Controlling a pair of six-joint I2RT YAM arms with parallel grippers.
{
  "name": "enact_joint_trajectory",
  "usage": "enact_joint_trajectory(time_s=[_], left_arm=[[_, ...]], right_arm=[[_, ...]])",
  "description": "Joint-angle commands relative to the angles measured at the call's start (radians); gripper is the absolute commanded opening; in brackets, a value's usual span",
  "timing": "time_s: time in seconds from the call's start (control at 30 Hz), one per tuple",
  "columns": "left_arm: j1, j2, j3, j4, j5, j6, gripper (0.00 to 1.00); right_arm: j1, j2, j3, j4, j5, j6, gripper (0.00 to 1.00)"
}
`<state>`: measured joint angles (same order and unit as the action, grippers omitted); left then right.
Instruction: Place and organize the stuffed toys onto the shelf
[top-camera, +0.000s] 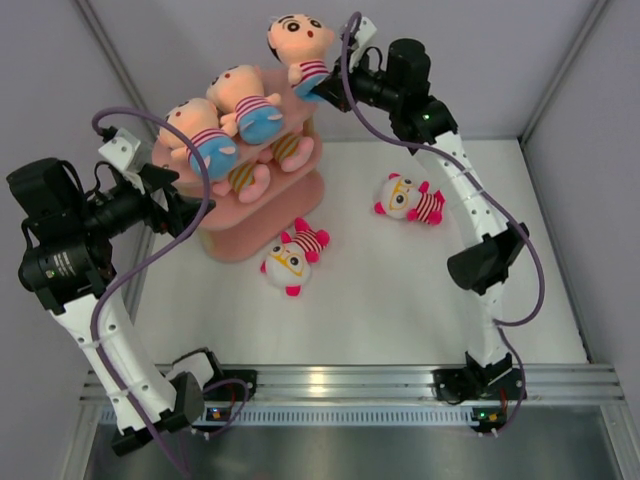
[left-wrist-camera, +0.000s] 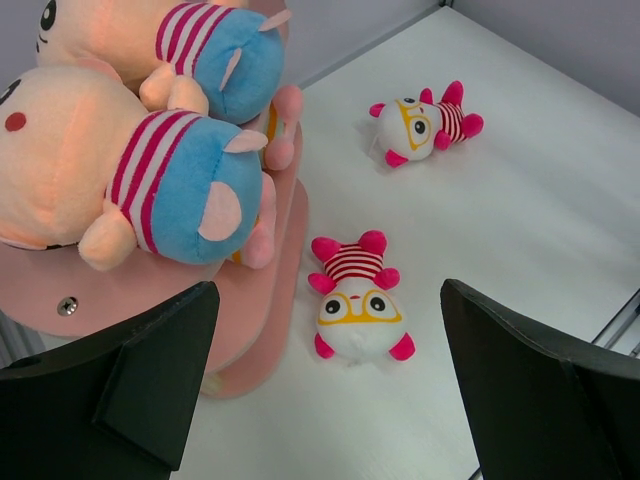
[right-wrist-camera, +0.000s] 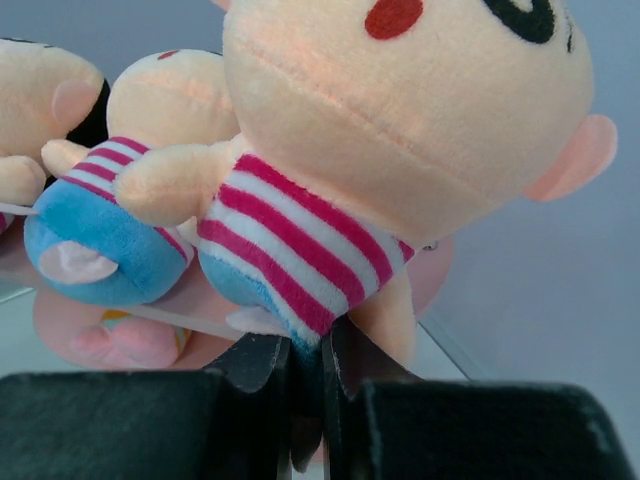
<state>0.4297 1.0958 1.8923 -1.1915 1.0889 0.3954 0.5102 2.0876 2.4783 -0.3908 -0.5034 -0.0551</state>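
The pink shelf (top-camera: 300, 195) stands at the back left. Two peach dolls (top-camera: 200, 135) (top-camera: 248, 100) lie on its top board. Two pink dolls with yellow stripes (top-camera: 268, 160) lie on the middle board. My right gripper (top-camera: 322, 88) is shut on the blue pants of a third peach doll (top-camera: 300, 45), held over the shelf's right end; the doll (right-wrist-camera: 400, 130) fills the right wrist view. Two white-faced dolls (top-camera: 292, 258) (top-camera: 410, 198) lie on the table. My left gripper (left-wrist-camera: 330, 400) is open and empty to the left of the nearer one (left-wrist-camera: 358, 298), beside the shelf (left-wrist-camera: 40, 290).
Grey walls enclose the white table (top-camera: 400, 300) at the back and on both sides. A metal rail (top-camera: 340, 385) runs along the near edge by the arm bases.
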Motion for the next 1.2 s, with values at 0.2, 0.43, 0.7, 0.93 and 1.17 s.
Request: enact_joint_trajectory(time_s=[0.2,0.43,0.7,0.93,1.17], left_arm=[[-0.002,-0.005,0.005,-0.01,0.026,0.016,0.99],[0.0,-0.004,-0.001,-0.01,0.031,0.017,0.99],[-0.002,-0.01,-0.009,-0.01,0.026,0.026,0.99],[-0.002,-0.01,-0.022,-0.01,0.048,0.033,0.99],[0.0,-0.014,-0.03,-0.008,0.032,0.042,0.99]], right_arm=[[0.06,0.063,0.048,0.089,0.089,0.029,0.0],[0.065,0.06,0.042,0.052,0.086,0.017,0.08],[0.065,0.003,0.033,0.064,0.108,0.005,0.64],[0.059,-0.023,0.005,0.078,0.098,0.008,0.69],[0.031,-0.069,-0.113,0.204,0.039,0.158,0.8]])
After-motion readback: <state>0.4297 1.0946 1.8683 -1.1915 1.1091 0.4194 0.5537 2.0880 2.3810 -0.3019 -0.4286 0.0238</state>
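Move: Held by its lower end in the right hand, the boy toy is bound for the bare right end of the shelf's top, some 4 cm ahead, 8 cm to the left and 7 cm below that hand. The middle toy already lying up there is about 17 cm left and 1 cm back; the striped pig one level down is roughly 8 cm left, 3 cm back and 20 cm below. From the left hand, the bare end lies some 27 cm ahead and 19 cm to the right. Lowering the held toy onto the bare right end of the shelf's top, the right hand slides left and sinks at once, each about 3.5 cm, with a little forward, and then halts. There the fingers spread from nearly shut to wide and let go of the blue bottom; the hand starts easing up and back to the right by 1 to 1.5 cm, hardly turning. ##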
